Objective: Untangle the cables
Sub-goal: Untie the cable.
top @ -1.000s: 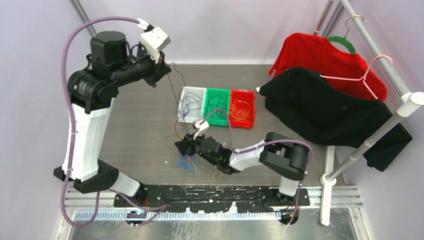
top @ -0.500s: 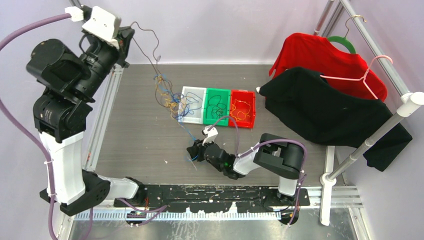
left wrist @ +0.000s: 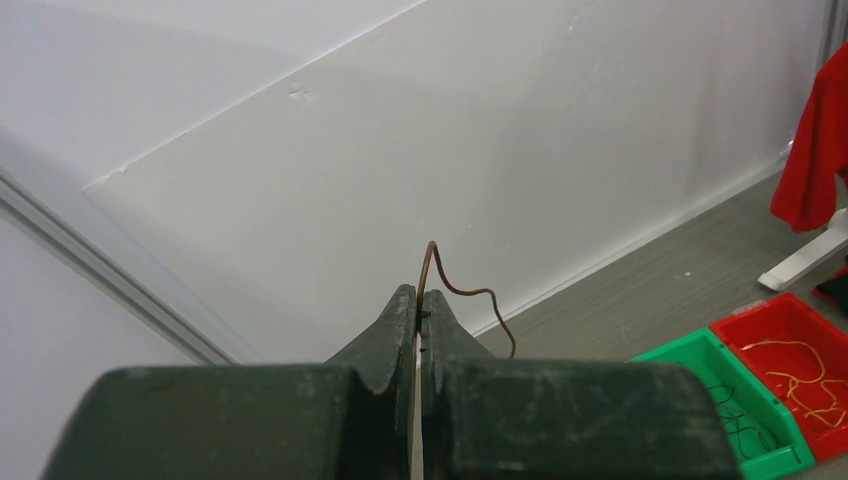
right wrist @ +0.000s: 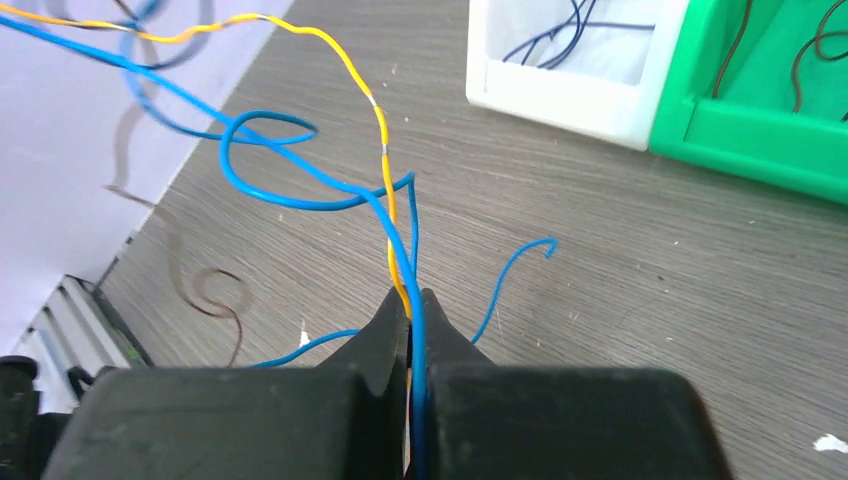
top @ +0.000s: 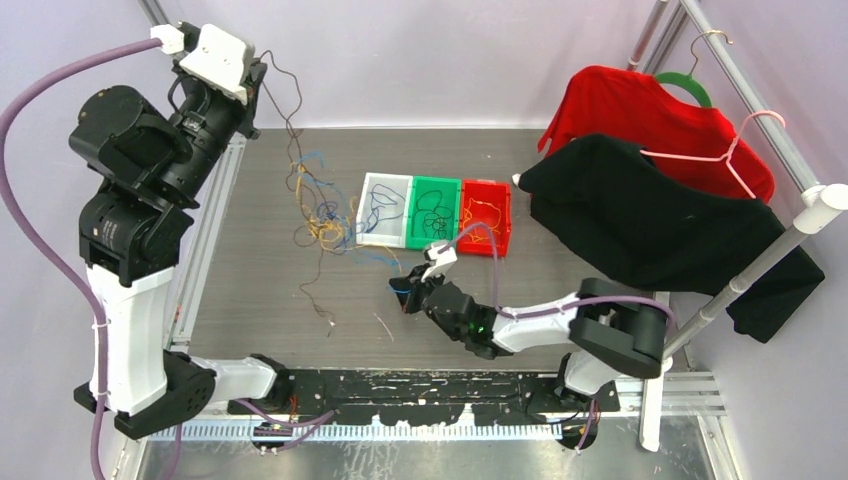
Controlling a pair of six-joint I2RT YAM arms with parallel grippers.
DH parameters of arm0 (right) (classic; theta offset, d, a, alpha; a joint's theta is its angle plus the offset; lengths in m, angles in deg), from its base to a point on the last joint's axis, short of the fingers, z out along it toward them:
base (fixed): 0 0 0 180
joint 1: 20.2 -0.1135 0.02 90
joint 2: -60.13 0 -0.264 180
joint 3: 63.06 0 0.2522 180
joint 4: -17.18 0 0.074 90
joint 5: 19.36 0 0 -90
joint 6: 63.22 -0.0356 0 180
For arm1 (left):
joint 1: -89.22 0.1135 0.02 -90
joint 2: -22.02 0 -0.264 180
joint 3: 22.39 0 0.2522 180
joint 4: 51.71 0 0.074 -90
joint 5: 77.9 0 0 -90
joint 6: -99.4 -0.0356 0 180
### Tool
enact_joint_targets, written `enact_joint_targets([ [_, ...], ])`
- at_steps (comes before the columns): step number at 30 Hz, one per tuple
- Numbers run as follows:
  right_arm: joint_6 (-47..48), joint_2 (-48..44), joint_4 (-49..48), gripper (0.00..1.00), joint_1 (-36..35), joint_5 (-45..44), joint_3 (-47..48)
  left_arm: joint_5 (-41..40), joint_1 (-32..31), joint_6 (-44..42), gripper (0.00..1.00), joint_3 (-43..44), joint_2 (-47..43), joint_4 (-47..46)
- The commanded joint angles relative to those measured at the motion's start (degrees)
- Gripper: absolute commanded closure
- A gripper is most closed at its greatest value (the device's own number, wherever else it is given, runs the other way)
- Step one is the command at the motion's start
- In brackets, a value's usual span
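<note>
The cables form a tangle [top: 322, 215] of blue, orange-yellow and dark strands, hanging over the table's left middle. A dark brown cable [top: 285, 90] runs up from it to my left gripper [top: 257, 88], held high at the back left. The left wrist view shows that gripper [left wrist: 418, 298] shut on the brown cable [left wrist: 462, 291]. My right gripper [top: 405, 291] is low over the table in front of the bins. In its wrist view it [right wrist: 410, 298] is shut on a blue cable [right wrist: 300, 197] and a yellow cable [right wrist: 378, 112], which stretch toward the tangle.
A white bin [top: 362, 218], a green bin [top: 436, 181] and a red bin [top: 506, 222] stand side by side mid-table, each with loose cables inside. A black shirt [top: 640, 220] and a red shirt [top: 630, 105] hang from a rack [top: 745, 275] on the right.
My left arm swung up and back to the left, lifting the tangle off the table near the right gripper. My right gripper shifted right and closed on the blue and yellow cables.
</note>
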Motion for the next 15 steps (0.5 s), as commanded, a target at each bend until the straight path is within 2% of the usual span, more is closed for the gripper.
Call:
enact_joint_targets([
  [1, 1.17, -7.76, 4.40, 0.99, -0.31, -2.83, -1.30, -3.97, -0.11, -3.27, 1.00, -1.72, -3.05, -6.50],
  [3, 1.68, -10.39, 6.92, 0.97, -0.32, -2.98, -1.66, -3.67, -0.11, -3.42, 1.00, -1.82, -3.27, -5.99],
  [4, 2.24, -11.74, 8.85, 0.88, -0.32, -2.54, -1.58, -3.04, -0.11, -3.17, 1.00, -1.50, -3.35, -5.22],
  [6, 4.91, -14.36, 12.10, 0.54, -0.35, -1.27, -1.17, 0.17, -0.11, -2.57, 1.00, -0.48, -3.29, -2.26],
  [7, 6.46, -15.86, 13.79, 0.41, -0.33, -0.37, -0.75, 2.34, -0.11, -2.28, 1.00, 0.12, -3.27, 0.39],
  [8, 8.43, -17.44, 15.33, 0.32, -0.35, 0.89, 0.02, 4.59, -0.11, -1.91, 1.00, 0.65, -3.20, 2.41],
  [11, 13.92, -22.57, 20.83, 0.21, -0.32, 4.86, 4.04, 9.60, -0.11, -0.61, 1.00, 0.53, -3.27, 6.63],
  [15, 19.14, -25.43, 26.94, 0.21, -0.12, 13.13, 13.39, 12.40, -0.11, 1.11, 1.00, -2.30, -3.98, 10.03],
])
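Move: The right fingers still pinch the blue and yellow cables; the tangle they run to hangs about 14 cm to their left, 7 cm farther out and roughly 10 cm higher. The white bin is some 20 cm ahead and 5 cm left, the green bin equally far ahead and 5 cm right, both about 9 cm lower. From the left hand, still holding the brown cable aloft, the tangle hangs around 38 cm below, 4 cm right and 1 cm ahead. Upward by about 7 cm, and some 3 cm to the right with a little drawing back late on, the right hand climbs with the blue and yellow cables and opens its fingers wide on the way, letting them go as it tips slightly upward. The left hand keeps its pinch on the brown cable and eases about 3 cm back and down. ##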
